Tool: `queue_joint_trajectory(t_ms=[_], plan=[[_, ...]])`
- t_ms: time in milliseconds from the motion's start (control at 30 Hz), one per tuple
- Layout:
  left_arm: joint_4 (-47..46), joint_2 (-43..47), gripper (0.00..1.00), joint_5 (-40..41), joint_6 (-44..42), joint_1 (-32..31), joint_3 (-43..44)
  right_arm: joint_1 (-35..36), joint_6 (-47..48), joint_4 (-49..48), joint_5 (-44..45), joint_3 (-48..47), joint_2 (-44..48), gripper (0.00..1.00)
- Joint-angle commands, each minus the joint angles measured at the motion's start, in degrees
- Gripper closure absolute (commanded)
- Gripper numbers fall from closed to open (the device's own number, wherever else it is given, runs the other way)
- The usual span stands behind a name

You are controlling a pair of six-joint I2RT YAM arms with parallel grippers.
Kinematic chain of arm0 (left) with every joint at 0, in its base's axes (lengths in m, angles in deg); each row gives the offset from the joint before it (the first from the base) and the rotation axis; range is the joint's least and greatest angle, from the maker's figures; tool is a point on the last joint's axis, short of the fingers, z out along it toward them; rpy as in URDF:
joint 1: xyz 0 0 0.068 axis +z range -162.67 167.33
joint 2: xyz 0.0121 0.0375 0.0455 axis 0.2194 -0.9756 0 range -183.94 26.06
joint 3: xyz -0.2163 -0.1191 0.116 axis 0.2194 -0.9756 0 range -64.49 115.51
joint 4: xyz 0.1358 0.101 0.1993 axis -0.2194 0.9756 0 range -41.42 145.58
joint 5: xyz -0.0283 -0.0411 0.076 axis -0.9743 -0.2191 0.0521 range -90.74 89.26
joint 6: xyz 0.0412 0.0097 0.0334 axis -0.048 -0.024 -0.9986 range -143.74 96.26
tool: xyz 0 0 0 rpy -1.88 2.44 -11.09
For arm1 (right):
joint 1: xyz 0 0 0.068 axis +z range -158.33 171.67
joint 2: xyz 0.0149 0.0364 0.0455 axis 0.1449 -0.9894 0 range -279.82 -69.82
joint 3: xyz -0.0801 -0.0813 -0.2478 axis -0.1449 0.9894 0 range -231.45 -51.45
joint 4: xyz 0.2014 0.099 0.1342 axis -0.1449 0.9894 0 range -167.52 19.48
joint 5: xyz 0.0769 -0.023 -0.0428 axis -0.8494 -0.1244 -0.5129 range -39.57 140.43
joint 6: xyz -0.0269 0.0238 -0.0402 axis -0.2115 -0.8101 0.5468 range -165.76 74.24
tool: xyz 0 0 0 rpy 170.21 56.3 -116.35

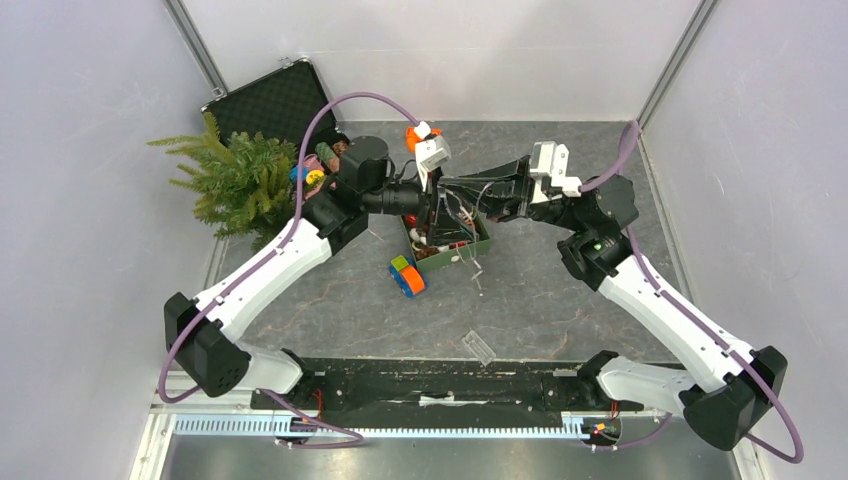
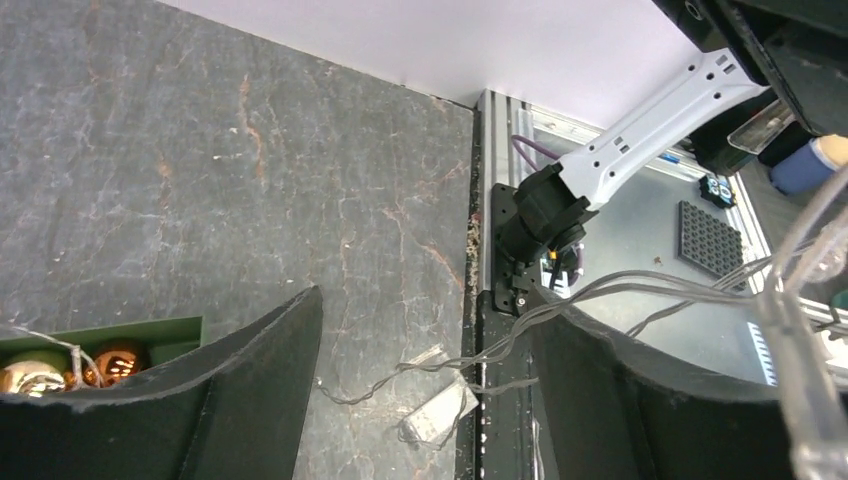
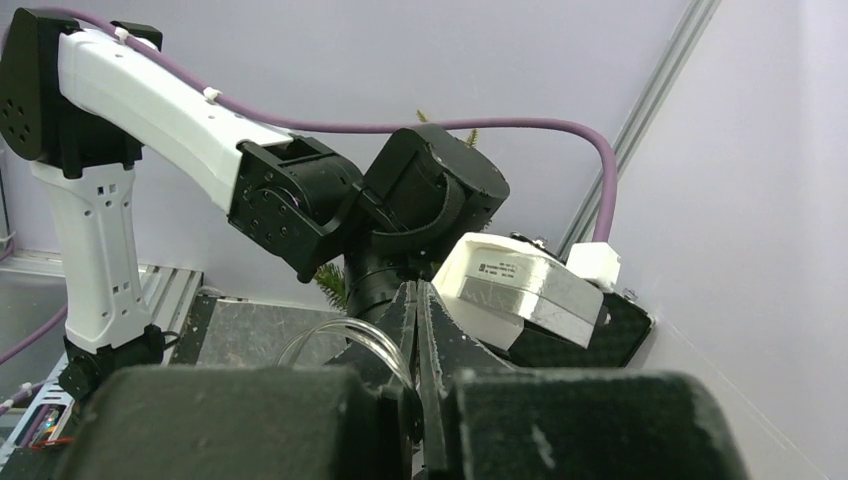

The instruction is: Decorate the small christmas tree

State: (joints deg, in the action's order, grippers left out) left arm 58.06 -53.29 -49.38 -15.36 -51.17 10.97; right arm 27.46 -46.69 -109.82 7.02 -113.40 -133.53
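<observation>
The small christmas tree (image 1: 240, 180) stands at the back left of the table, and a sprig of it (image 3: 330, 285) shows behind the left arm. A green box (image 1: 482, 240) of ornaments sits mid-table; a copper ball (image 2: 110, 362) lies inside it. My left gripper (image 1: 433, 208) hangs over the box, open (image 2: 430, 390), with thin strands of the light string (image 2: 640, 285) running across the gap and over its right finger. My right gripper (image 1: 446, 185) meets it from the right, shut (image 3: 415, 295) on a clear loop of the light string (image 3: 330, 335). The string's clear battery pack (image 2: 440, 415) lies near the table's front edge.
An open black briefcase (image 1: 275, 100) leans in the back corner behind the tree. Coloured ornaments (image 1: 315, 172) sit beside the tree. An orange, green and blue toy (image 1: 407, 276) lies just in front of the box's left end. The two arms cross close together above the box.
</observation>
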Motion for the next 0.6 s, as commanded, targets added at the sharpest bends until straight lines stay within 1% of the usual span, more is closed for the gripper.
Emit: queue_joint_trajectory(t_ms=[0, 33, 67, 100, 133, 167, 200, 267, 300, 367, 400, 467, 567], plan=[[-4.21, -0.06, 0.35, -1.46, 3.56, -1.14, -1.03, 0.33, -2.23, -4.07, 0.54, 0.65, -0.07, 1.00], [-3.92, -0.16, 0.67, -0.18, 3.82, -1.14, -0.87, 0.32, -2.40, -4.34, 0.53, 0.93, -0.11, 1.00], [-2.84, -0.12, 0.96, 1.79, 3.54, -1.07, -0.33, 0.32, -2.23, -3.97, 0.51, 0.97, -0.06, 1.00], [-0.48, 0.29, 0.98, 4.64, 2.66, -0.97, 0.85, 0.33, -1.67, -2.77, 0.80, 1.14, 0.00, 1.00], [2.28, 0.83, 0.98, 6.58, 0.87, -0.73, 2.77, 0.28, -0.21, -0.88, 1.40, 1.15, 0.23, 0.92], [6.51, 1.32, 0.98, 9.87, -2.29, -0.57, 5.13, 0.27, 2.15, 2.23, 1.89, 1.13, 0.52, 0.72], [10.71, 2.08, 0.98, 13.88, -5.58, -0.57, 8.76, 0.27, 4.75, 5.60, 2.57, 1.18, 0.82, 0.59], [18.42, 3.74, 0.98, 24.74, -12.31, -0.52, 16.37, 0.37, 10.25, 12.48, 5.43, 2.27, 2.09, 0.34], [21.82, 4.56, 0.98, 30.49, -15.53, -0.52, 20.34, 0.33, 12.69, 14.82, 7.83, 3.74, 3.11, 0.24], [25.44, 6.28, 0.98, 39.07, -20.44, -0.52, 26.74, 0.29, 15.50, 15.56, 10.89, 7.13, 5.47, 0.09], [26.97, 7.01, 0.98, 41.42, -22.67, -0.52, 29.03, 0.33, 16.56, 15.23, 11.67, 9.12, 6.71, 0.02], [29.35, 8.34, 0.98, 43.34, -24.92, -0.52, 33.54, 0.34, 18.38, 15.71, 12.97, 11.52, 8.21, 0.02], [31.96, 10.01, 0.98, 44.22, -25.67, -0.52, 38.89, 0.25, 21.99, 18.09, 16.58, 13.21, 8.96, 0.02]])
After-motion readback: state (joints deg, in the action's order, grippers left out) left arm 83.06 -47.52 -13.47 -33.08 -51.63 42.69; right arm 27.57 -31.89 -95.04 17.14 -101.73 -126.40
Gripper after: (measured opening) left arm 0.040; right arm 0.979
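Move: The string lights hang from the right hand's shut fingertips; the stretch to be caught lies straight below them, some 13 cm down, right between the left hand's open fingers. From the left hand, about 30 cm lower, the green box stands roughly 14 cm ahead and 4 cm left, the toy car 5 cm ahead and 12 cm left, and the battery pack 10 cm back and 3 cm right. Holding nearly still, the left hand shuts on the hanging string lights; only then does the right hand open wide, let go and sink about 10 cm, drifting slightly forward. The left hand, keeping its pinch, swings forward a little, then sweeps up some 17 cm and about 10 cm left, its fingers tipping upward and turning counter-clockwise. ##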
